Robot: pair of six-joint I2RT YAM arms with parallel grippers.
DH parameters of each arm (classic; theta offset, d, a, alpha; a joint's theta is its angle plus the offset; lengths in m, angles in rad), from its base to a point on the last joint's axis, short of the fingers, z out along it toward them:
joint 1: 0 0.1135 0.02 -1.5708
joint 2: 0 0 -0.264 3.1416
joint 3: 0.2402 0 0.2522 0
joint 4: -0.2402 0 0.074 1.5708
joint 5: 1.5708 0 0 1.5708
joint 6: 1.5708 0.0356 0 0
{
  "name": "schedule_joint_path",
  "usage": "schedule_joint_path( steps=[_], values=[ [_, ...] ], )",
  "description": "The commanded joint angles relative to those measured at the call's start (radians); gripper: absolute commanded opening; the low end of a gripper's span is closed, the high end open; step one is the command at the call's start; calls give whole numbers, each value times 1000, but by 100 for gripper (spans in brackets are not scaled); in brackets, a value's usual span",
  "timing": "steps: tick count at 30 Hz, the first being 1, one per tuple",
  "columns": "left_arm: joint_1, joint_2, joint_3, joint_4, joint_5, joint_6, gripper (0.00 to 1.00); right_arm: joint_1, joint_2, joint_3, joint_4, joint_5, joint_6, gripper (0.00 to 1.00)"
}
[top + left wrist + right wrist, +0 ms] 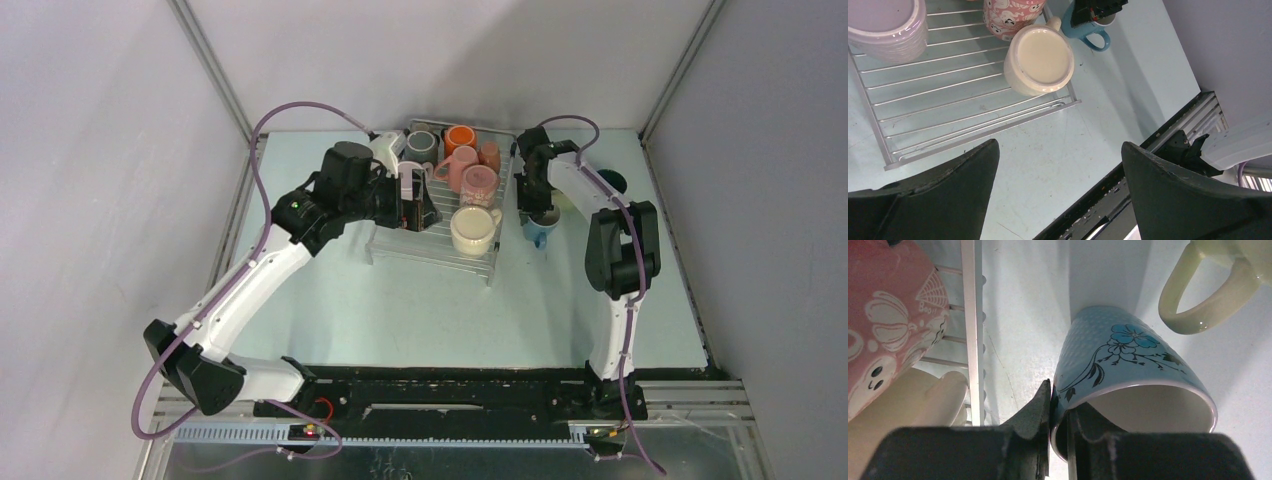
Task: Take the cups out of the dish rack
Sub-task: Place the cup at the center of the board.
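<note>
The dish rack [432, 247] holds several cups: grey [420, 145], orange [460, 137], pink [458, 166], speckled pink [480, 184] and cream [474, 230]. My left gripper [418, 205] hangs wide open over the rack's left side, nothing between its fingers [963, 185]; a lilac cup [885, 22] and the cream cup [1040, 60] lie ahead of it. My right gripper [1058, 410] is shut on the rim of a blue flowered cup [1128, 355], one finger inside and one outside. That blue cup [540, 233] is on the table right of the rack.
A pale green cup [1198, 295] stands just beyond the blue one, and a teal cup [612, 183] sits further right. Side walls enclose the table. The black rail [1128, 180] with the arm bases runs along the near edge.
</note>
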Motion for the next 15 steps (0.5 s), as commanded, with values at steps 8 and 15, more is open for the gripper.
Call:
schedule_joint_path(
  steps=[8,15],
  values=[
    [2,2,19,8,-31,10,100,-4,10,57,7,-32,-31,31],
    [2,31,16,14,-34,17,100,0,-11,63,7,-31,-28,41]
  ],
)
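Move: The blue cup stands upright on the table, still pinched by its left rim between the right fingers. Its middle is about 4 cm right of that hand, 2 cm back and 4 cm below. The light green cup is roughly 10 cm to the hand's right and 5 cm ahead; on the rack, the cream cup sits some 11 cm left and 3 cm back, at about hand height. From the left hand the blue cup lies about 11 cm ahead, 26 cm right and 25 cm below. Let go of the blue cup with the right gripper: open the fingers steadily, by about a fifth of their full range, so they stop pinching the rim, one finger staying inside the cup and the other outside on the rack side. Ease the hand about half a centimetre forward and to the left, then up as little, with the wrist practically unturned. ##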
